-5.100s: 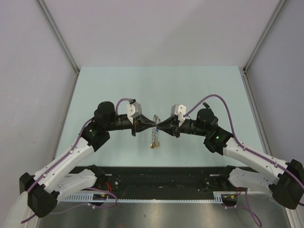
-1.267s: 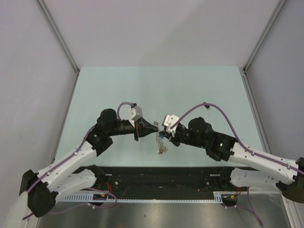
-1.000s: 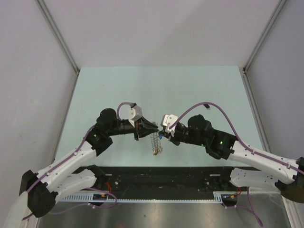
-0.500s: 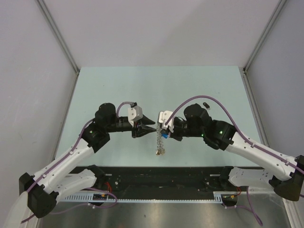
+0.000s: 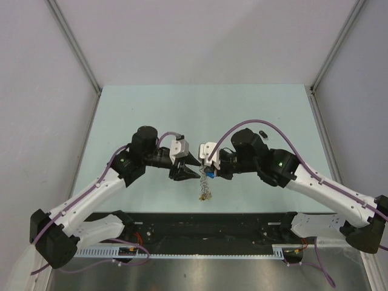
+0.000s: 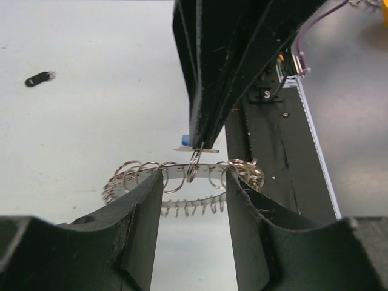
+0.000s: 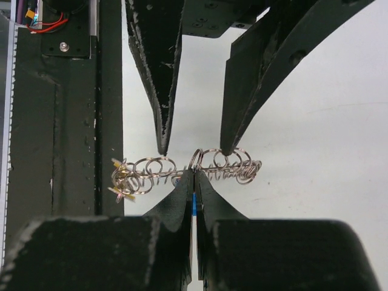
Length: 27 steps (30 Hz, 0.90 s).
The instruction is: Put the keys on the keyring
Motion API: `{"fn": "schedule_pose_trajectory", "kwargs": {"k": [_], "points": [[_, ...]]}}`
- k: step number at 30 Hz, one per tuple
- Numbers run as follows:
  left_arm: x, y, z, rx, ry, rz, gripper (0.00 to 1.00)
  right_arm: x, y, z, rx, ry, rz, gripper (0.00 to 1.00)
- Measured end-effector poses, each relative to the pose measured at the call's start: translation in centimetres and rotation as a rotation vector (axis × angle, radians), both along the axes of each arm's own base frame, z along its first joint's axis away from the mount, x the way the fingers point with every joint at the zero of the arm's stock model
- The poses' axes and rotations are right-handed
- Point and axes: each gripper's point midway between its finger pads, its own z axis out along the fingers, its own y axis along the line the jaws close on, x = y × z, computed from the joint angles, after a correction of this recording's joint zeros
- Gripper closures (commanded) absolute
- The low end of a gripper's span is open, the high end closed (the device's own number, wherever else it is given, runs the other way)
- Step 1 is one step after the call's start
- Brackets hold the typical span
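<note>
The keyring (image 7: 200, 165), a coil of silvery wire loops, hangs from the tips of my right gripper (image 7: 194, 173). That gripper is shut on the blue key (image 7: 193, 205), a blue sliver between its pads. The yellow key (image 7: 121, 177) sits among the loops at one end of the ring. My left gripper (image 6: 193, 176) is open, its fingers (image 6: 145, 206) either side of the keyring (image 6: 176, 177) and not touching it. From above, the keyring (image 5: 205, 187) dangles between the left gripper (image 5: 193, 172) and the right gripper (image 5: 206, 171). The black key (image 5: 262, 133) lies alone on the table.
The pale green table (image 5: 151, 115) is walled at the back and both sides. A black rail (image 5: 206, 227) with cables runs along the near edge, close below the hanging ring. The black key (image 6: 39, 79) lies far from both grippers.
My left gripper has opened and let go of the keyring, which now hangs from the right gripper alone. Both wrists have shifted slightly toward the near edge.
</note>
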Motion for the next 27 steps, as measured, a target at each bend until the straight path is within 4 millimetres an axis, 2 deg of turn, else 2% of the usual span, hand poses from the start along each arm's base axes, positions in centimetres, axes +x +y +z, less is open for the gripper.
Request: {"fn": "schedule_pose_trajectory", "kwargs": {"k": [5, 11, 19, 22, 23, 27], "points": [[-0.9, -0.1, -0.5, 0.017, 0.005, -0.034, 0.58, -0.2, 0.3, -0.3, -0.014, 0.006, 0.019, 1.0], [-1.0, -0.1, -0.3, 0.02, 0.003, -0.038, 0.68, -0.6, 0.5, -0.7, -0.026, 0.018, 0.035, 1.0], [-1.2, -0.4, -0.8, 0.032, 0.016, -0.05, 0.76, -0.8, 0.6, -0.8, -0.032, 0.022, 0.041, 1.0], [-1.2, -0.5, -0.9, 0.039, 0.023, -0.053, 0.88, -0.8, 0.7, -0.8, -0.031, 0.022, 0.043, 1.0], [-1.2, -0.5, -1.0, 0.041, 0.024, -0.053, 0.98, -0.8, 0.7, -0.7, -0.03, 0.021, 0.043, 1.0], [-1.2, -0.5, -0.9, 0.044, 0.024, -0.052, 1.0, -0.8, 0.6, -0.6, -0.032, 0.018, 0.041, 1.0]]}}
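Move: The left hand, half open, straddles its target: the small ring on the keyring, about 2 cm to its right and some 1 cm below. The blue key lies roughly 4 cm right, 1 cm back and 1 cm below; the yellow key hangs about 8 cm back, 2 cm right and 6 cm below. For the right hand, pinching the blue key, the small ring is about 1 cm left, level fore and aft and slightly lower. Back and down, about 1 cm each, and a touch to the right, the left hand eases in at the right fingertips while its fingers go from half open to shut, pinching the small ring on the keyring. The right hand keeps its grip on the blue key and drifts back about 1 cm, slightly down and left. ##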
